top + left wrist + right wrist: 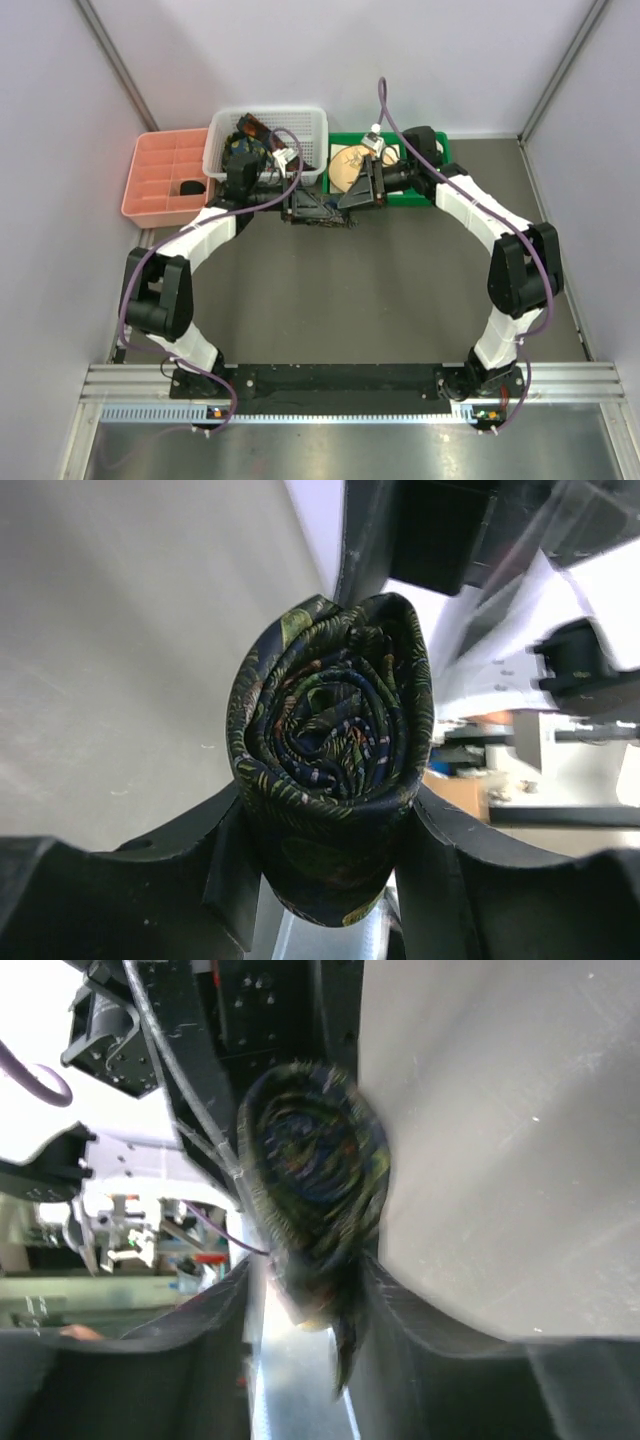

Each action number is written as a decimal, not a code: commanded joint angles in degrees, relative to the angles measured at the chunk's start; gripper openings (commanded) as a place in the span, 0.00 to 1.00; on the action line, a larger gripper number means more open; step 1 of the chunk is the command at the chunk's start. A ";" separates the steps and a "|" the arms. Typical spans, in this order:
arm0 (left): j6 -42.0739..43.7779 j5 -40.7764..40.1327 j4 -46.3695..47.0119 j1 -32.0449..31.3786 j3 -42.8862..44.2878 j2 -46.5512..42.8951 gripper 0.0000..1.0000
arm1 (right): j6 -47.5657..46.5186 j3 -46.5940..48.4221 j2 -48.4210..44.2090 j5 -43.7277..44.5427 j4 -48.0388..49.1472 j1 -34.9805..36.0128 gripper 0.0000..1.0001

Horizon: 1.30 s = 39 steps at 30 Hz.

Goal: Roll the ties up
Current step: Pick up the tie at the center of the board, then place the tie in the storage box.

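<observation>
A tie [335, 740], dark with a small green and orange print, is wound into a tight roll and seen end-on. My left gripper [330, 815] is shut on it, both fingers pressing the roll's lower sides. The right wrist view shows the same tie [315, 1160], blurred, between the fingers of my right gripper [305, 1280]. Those jaws stand open, with a gap on the left finger's side and a loose tail hanging down. From above, the left gripper [305, 207] and right gripper [355, 195] meet at the far middle of the table.
A white basket [215, 150] holding dark items stands at the back. A pink compartment tray [160, 175] lies left of it. To its right is a green tray [340, 140] with a round tan object [348, 165]. Grey walls close in both sides.
</observation>
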 commanded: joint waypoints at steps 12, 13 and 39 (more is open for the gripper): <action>56.67 -25.08 -61.59 25.01 30.36 2.21 0.00 | -12.40 9.39 0.35 8.14 -12.81 -2.86 0.99; 58.95 -27.72 -62.31 26.08 31.77 2.66 0.00 | -12.49 9.22 0.44 8.06 -12.90 -2.95 0.99; 60.64 -62.37 -76.65 32.60 62.11 30.52 0.00 | -13.99 5.70 1.32 5.60 -16.77 -5.50 0.99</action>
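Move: With the rolled tie already in the left fingers, the coral divided box it goes to has its middle about 46 cm to the left hand's left, 18 cm ahead and 20 cm lower. The black item in that box is some 41 cm left and 15 cm ahead; the white basket, 19 cm left and 27 cm ahead. From the right hand the coral box lies about 50 cm left, 17 cm ahead and 21 cm below. Right lets go; left swings the tie 40 cm left, 15 forward, over the coral box, fingers tipping down. ##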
